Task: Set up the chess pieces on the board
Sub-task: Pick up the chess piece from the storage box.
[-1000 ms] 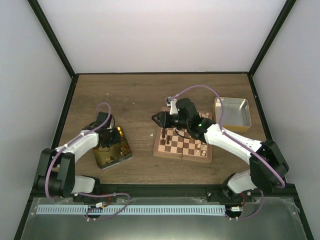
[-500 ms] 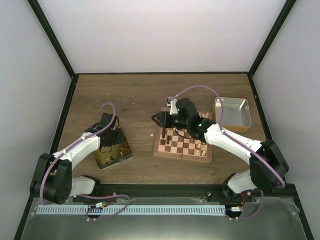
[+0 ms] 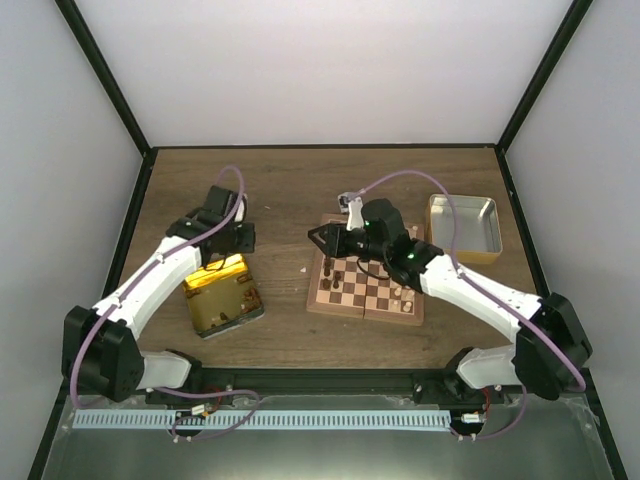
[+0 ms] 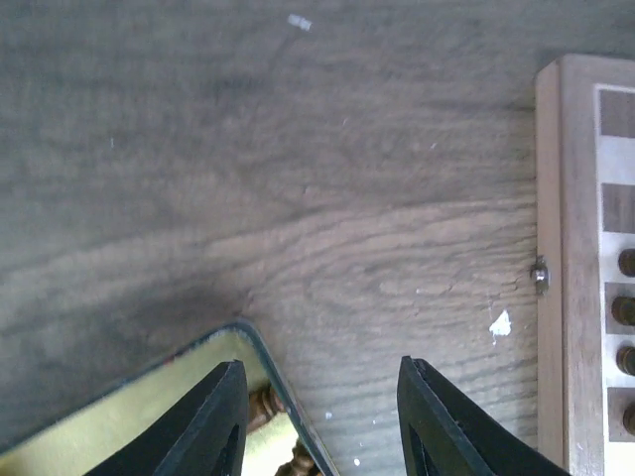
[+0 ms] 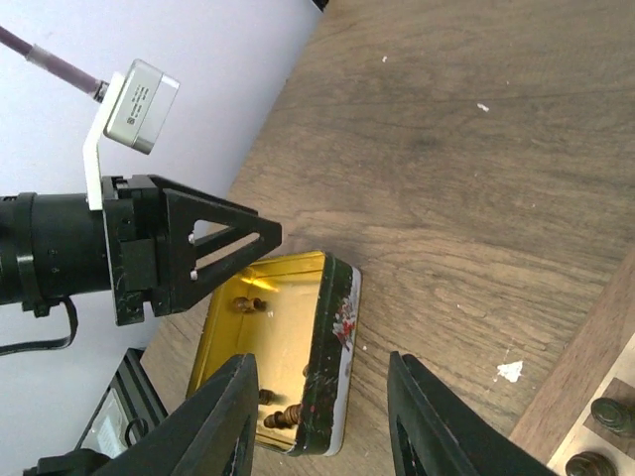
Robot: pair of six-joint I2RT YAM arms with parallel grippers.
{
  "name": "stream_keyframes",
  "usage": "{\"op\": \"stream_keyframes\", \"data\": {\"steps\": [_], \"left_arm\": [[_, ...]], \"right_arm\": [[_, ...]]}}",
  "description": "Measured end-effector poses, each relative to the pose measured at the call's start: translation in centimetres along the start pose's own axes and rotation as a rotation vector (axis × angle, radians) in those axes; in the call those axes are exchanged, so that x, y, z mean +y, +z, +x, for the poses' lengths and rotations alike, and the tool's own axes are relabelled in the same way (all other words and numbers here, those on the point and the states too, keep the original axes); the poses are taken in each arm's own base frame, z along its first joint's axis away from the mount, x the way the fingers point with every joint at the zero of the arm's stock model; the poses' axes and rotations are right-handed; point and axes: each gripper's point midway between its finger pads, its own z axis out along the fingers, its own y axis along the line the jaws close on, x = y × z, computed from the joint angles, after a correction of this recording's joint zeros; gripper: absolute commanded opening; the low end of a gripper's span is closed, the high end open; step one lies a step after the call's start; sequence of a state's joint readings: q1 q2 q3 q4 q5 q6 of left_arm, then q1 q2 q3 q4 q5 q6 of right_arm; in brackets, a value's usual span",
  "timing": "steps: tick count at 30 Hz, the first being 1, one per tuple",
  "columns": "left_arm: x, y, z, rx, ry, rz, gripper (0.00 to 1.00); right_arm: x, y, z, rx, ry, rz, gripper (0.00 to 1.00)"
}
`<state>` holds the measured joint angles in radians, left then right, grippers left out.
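The board (image 3: 365,287) lies right of centre, with dark chess pieces (image 3: 334,272) along its left side and a few pale ones (image 3: 406,294) near its right. My left gripper (image 3: 238,238) is open and empty, hovering over the far corner of the gold tin (image 3: 222,296). In the left wrist view the open gripper (image 4: 322,369) straddles the tin's rim (image 4: 260,352); dark pieces (image 4: 264,403) lie inside. My right gripper (image 3: 318,240) is open and empty off the board's far left corner. In the right wrist view the open gripper (image 5: 322,365) looks at the tin (image 5: 332,337) and the dark pieces (image 5: 283,416) in it.
A silver tin (image 3: 464,228) stands at the right, beyond the board. The board's edge (image 4: 573,248) with a small latch (image 4: 540,275) shows at the right of the left wrist view. The left gripper (image 5: 198,253) shows in the right wrist view, close to the gold tin.
My left gripper has risen out of the gold tin and moved away from me to its far corner, with nothing in it. My right arm has shifted only slightly.
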<state>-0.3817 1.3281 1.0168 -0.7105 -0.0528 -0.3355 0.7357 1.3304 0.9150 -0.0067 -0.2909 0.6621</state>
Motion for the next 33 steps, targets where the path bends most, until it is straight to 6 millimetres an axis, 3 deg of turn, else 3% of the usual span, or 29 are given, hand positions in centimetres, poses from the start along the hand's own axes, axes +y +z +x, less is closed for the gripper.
{"op": "stream_keyframes", "data": {"steps": [2, 4, 13, 17, 27, 33], "left_arm": [[-0.5, -0.5, -1.2, -0.037, 0.094, 0.015, 0.45], [-0.4, -0.3, -1.2, -0.043, 0.215, 0.012, 0.43], [2.1, 3.3, 3.7, 0.146, 0.569, -0.060, 0.40], [3.3, 4.2, 5.5, 0.236, 0.639, -0.088, 0.41], [4.1, 4.6, 7.9, 0.312, 0.721, -0.080, 0.41], [4.4, 6.3, 8.8, 0.369, 0.740, -0.076, 0.38]], "right_arm": [[0.4, -0.5, -0.4, -0.017, -0.013, -0.005, 0.38], [0.7, -1.0, -0.9, -0.040, -0.025, -0.008, 0.39], [1.4, -2.7, -2.4, -0.110, -0.050, 0.001, 0.39], [1.1, -2.7, -2.2, -0.103, -0.056, 0.017, 0.39], [0.3, -2.1, -1.6, -0.076, -0.050, 0.041, 0.39], [0.1, -1.8, -1.4, -0.068, -0.051, 0.048, 0.39]]}}
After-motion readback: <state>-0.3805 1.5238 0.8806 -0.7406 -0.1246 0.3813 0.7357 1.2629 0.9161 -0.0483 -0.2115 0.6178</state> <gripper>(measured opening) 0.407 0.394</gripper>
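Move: The chess piece standing by the storage box's right wall lies about 4 cm back, 3 cm left and 13 cm below the left hand. Another piece lies some 4 cm nearer the base than that piece and 1 cm to its right. The box's middle is roughly 5 cm back and 9 cm left of the left hand, the chessboard's middle about level and 25 cm right. From the right hand the piece is about 3 cm back, 17 cm left and 22 cm below. Down into the storage box towards the piece by its right wall goes the empty left hand: after a slight rise it sinks about 10 cm, drawing back and somewhat left. Its wrist turns clockwise some 35 degrees and tips the fingers to point almost straight down, still partly open. The right hand lifts, then settles partway back, shifting slightly right. ##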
